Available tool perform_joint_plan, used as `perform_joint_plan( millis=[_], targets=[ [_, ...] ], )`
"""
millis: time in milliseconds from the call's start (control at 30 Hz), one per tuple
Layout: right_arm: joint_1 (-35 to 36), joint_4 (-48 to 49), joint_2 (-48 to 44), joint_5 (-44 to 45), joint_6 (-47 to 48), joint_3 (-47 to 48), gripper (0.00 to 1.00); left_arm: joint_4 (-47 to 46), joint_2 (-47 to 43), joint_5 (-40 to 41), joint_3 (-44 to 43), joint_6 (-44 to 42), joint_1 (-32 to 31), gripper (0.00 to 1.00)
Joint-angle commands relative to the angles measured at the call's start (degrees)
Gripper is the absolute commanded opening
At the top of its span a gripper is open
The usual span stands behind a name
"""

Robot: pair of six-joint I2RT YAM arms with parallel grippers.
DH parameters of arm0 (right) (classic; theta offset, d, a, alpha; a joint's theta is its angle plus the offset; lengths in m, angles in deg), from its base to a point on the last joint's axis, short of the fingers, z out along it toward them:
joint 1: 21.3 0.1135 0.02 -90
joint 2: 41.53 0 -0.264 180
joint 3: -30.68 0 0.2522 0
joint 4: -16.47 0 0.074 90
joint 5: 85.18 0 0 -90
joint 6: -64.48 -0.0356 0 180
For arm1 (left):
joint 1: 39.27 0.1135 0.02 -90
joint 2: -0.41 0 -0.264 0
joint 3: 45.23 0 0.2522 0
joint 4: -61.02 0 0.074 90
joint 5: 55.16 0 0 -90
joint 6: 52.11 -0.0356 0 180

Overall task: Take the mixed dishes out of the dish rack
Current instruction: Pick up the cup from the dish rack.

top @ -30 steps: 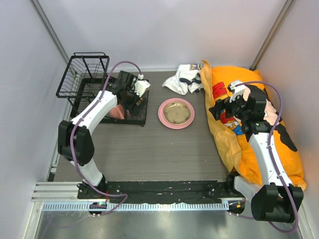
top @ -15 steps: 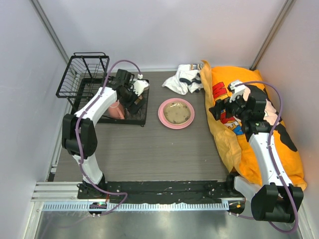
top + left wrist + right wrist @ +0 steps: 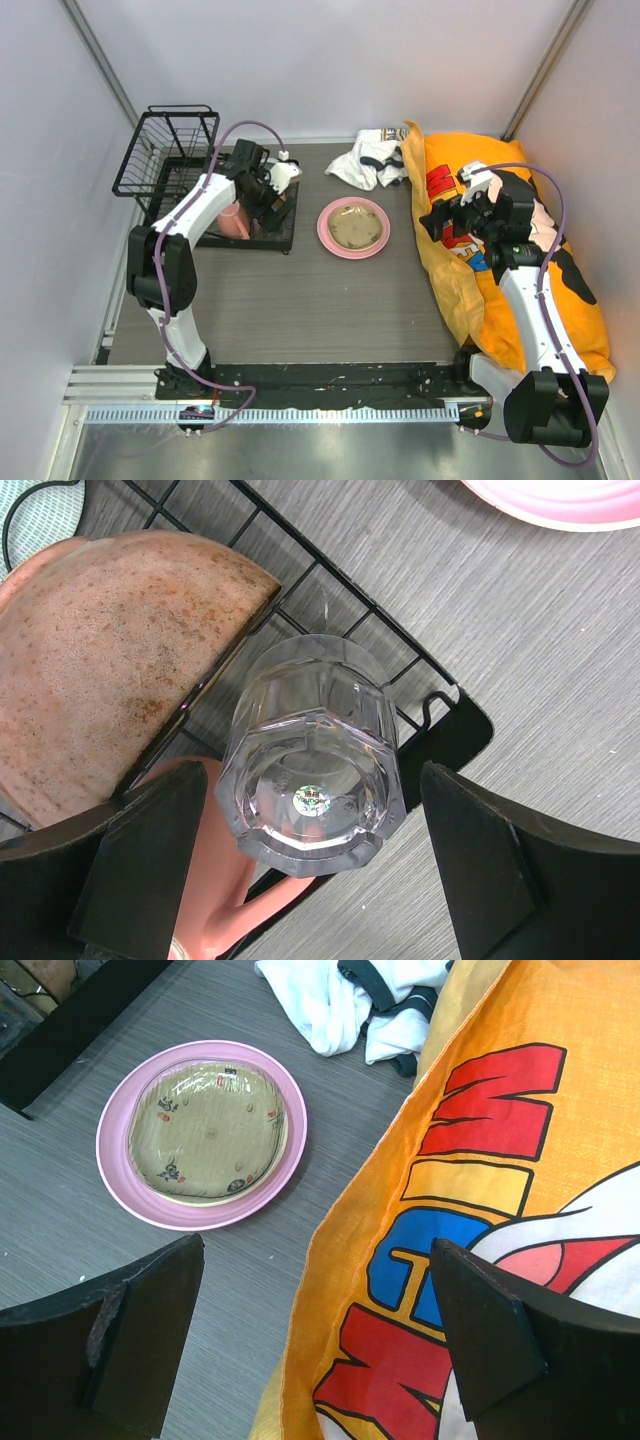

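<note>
In the left wrist view a clear glass cup [image 3: 312,755] stands upside down at the corner of the black dish rack [image 3: 462,730]. My left gripper [image 3: 312,780] is open, one finger on each side of the cup, with gaps to the glass. A pinkish-tan dish [image 3: 110,670] with brown speckles lies beside the cup, and a mint-green bowl [image 3: 40,520] shows at the top left. The large pink plate [image 3: 353,227] holds the tan dish [image 3: 205,1130] on the table. My right gripper [image 3: 315,1250] hangs open over the edge of an orange bag, holding nothing.
The rack's raised wire basket [image 3: 170,150] stands at the far left by the wall. A white cloth [image 3: 368,158] lies at the back. A large orange printed bag [image 3: 520,250] covers the right side. Walls close in left and right.
My left arm's elbow has swung inward and the gripper has shifted slightly over the rack corner. The right arm has not moved.
</note>
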Motion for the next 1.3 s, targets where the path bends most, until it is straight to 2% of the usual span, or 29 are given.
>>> perform_joint_plan(
  millis=[0, 533, 633, 867, 1267],
  targets=[
    [-0.24, 0.65, -0.23, 0.15, 0.85, 2.06, 1.0, -0.89, 0.35, -2.27, -1.16, -1.13, 0.31, 0.93],
    [-0.32, 0.65, -0.41, 0.15, 0.85, 2.06, 1.0, -1.24, 0.61, -0.51, 0.16, -1.22, 0.31, 0.79],
    [-0.24, 0.74, -0.32, 0.24, 0.77, 2.06, 1.0, -1.24, 0.52, -0.51, 0.24, -1.22, 0.31, 0.74],
    [-0.32, 0.65, -0.23, 0.07, 0.85, 1.97, 0.99, 0.95, 0.18, -1.47, -1.86, -0.69, 0.31, 0.49],
    [-0.32, 0.74, -0.32, -0.02, 0.77, 1.98, 1.0, 3.95, -3.69, -2.18, -5.73, 0.19, 0.31, 0.35]
  ],
)
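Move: The clear cup stands upside down, almost between the left hand's open fingers; its middle is about 3 cm below the hand point, 1 cm ahead and 1 cm to the right. The pink mug is some 6 cm to the hand's left, level with it, and the brown bowl about 5 cm ahead and 1 cm left, both roughly 3 cm lower. From the right hand, the cup lies some 32 cm left, 6 cm ahead and 13 cm below. The left fingers close in from both sides and pinch the clear cup near its upturned base, stopping still well open on its width, with the hand all but still meanwhile. With that grip kept, the hand then starts upward by about 1 cm, easing back very slightly. ##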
